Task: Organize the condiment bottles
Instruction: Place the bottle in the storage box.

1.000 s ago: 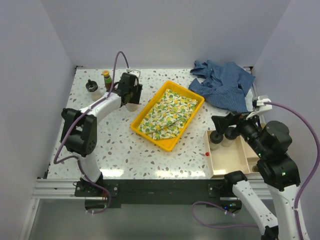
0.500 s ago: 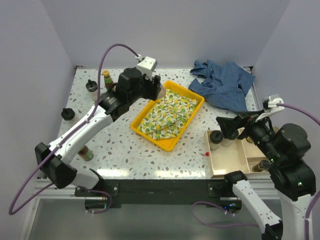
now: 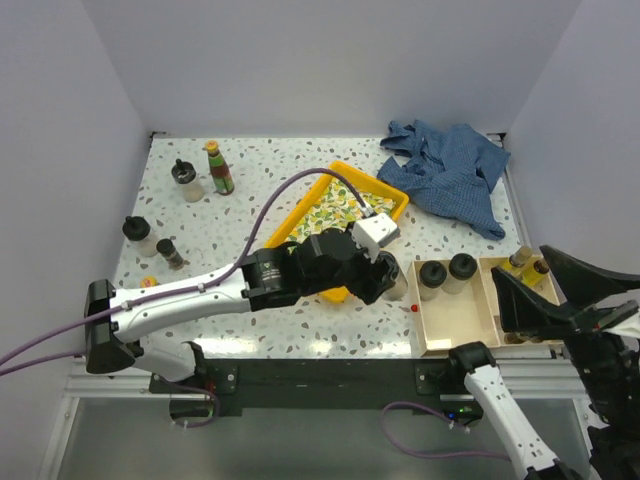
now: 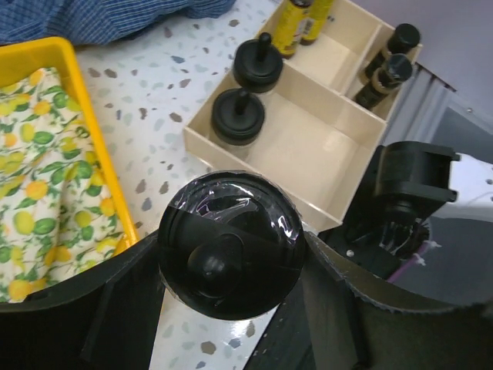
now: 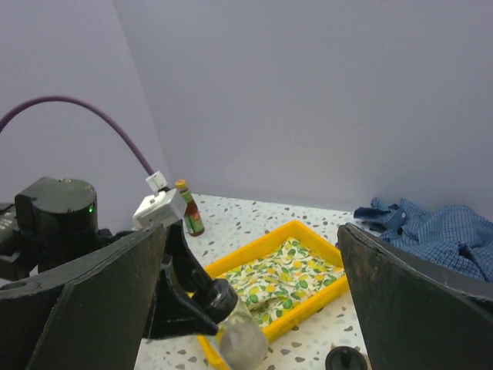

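Note:
My left gripper (image 3: 388, 279) is shut on a squat clear jar with a black lid (image 4: 229, 245), held just left of the beige organizer box (image 3: 455, 322), near its back left corner. Two black-lidded jars (image 3: 432, 275) (image 3: 462, 266) stand in the box's left compartment, and amber bottles (image 3: 522, 261) in a right one. My right gripper (image 3: 550, 290) hangs open and empty over the box's right side. At the far left of the table stand a green red-labelled bottle (image 3: 218, 167), two more jars (image 3: 183, 175) (image 3: 135, 230) and a small dark bottle (image 3: 172, 253).
A yellow tray (image 3: 395, 192) holding a lemon-print cloth lies mid-table behind the left arm. A crumpled blue cloth (image 3: 450, 165) sits at the back right. A small red bit (image 3: 413, 308) lies by the middle of the box's left side.
The left arm has swung from the far left across the yellow tray to the box's left side, carrying the jar. The right arm has pulled back toward the near right.

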Available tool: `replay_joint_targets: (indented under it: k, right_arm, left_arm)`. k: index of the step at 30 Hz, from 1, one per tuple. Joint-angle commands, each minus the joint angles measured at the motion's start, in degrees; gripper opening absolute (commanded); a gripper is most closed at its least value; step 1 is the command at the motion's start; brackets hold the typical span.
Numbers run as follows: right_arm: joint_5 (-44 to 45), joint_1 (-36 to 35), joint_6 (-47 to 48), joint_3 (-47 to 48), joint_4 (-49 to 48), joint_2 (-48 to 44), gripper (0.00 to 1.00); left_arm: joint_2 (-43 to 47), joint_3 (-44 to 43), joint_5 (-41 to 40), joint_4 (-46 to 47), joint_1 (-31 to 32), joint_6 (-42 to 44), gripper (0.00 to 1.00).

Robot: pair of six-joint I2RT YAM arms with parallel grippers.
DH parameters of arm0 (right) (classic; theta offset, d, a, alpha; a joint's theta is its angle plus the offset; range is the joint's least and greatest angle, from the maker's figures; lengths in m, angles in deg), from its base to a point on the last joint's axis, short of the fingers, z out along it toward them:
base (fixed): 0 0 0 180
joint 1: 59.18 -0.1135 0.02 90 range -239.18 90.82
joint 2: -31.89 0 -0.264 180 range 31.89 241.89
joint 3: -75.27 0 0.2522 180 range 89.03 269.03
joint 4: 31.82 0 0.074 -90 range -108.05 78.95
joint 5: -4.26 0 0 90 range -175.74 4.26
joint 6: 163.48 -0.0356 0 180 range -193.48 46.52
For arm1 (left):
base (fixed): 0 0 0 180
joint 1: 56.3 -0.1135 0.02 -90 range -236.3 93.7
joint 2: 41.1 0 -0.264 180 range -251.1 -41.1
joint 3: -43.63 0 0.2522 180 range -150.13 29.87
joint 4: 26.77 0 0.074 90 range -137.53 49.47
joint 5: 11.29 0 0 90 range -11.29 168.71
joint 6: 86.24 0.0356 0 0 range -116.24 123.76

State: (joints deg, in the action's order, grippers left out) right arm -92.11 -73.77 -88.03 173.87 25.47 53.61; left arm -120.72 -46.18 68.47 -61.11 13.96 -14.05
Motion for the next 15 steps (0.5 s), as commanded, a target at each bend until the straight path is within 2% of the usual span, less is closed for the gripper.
replay_joint_targets:
  k: [1, 8, 15]
  right_arm:
    - [3.29, 0.0, -1.8, 0.15, -3.27, -1.58, 0.99]
    - [3.03, -0.09, -2.24, -0.46, -3.36, -2.29, 0.99]
    - [3.38, -0.09, -2.42, -0.38, -3.89, -3.52, 0.99]
  left_arm:
    - [-1.77, -2.26, -0.67, 10.73, 3.21, -2.76, 0.0]
    - [-8.09, -4.72, 0.66, 15.64, 5.33, -1.62, 0.0]
    - [-17.76, -11.21, 1.62, 16.97, 6.03, 0.58, 0.0]
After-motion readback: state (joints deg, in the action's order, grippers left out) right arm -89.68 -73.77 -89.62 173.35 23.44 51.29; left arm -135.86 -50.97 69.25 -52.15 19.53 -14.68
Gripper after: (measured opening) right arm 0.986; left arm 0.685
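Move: My left hand holds a bottle by its black cap. The free floor of the storage box's left compartment lies about 16 cm to its right, 3 cm back and some 25 cm below. Standing in that compartment, the near jar is about 13 cm right and 5 cm ahead, the far jar 20 cm right and 7 cm ahead. The yellow tray's middle is 20 cm ahead, 9 cm left. From my right hand, that free floor lies about 6 cm ahead, level sideways and 47 cm below. I keep my left fingers shut on the black cap and carry the hanging bottle to the right, about 8 cm, towards the storage box's left compartment. I draw back 2 to 3 cm at the start, then sink about 5 cm as I go on right, turning the wrist only some 5 degrees clockwise. ##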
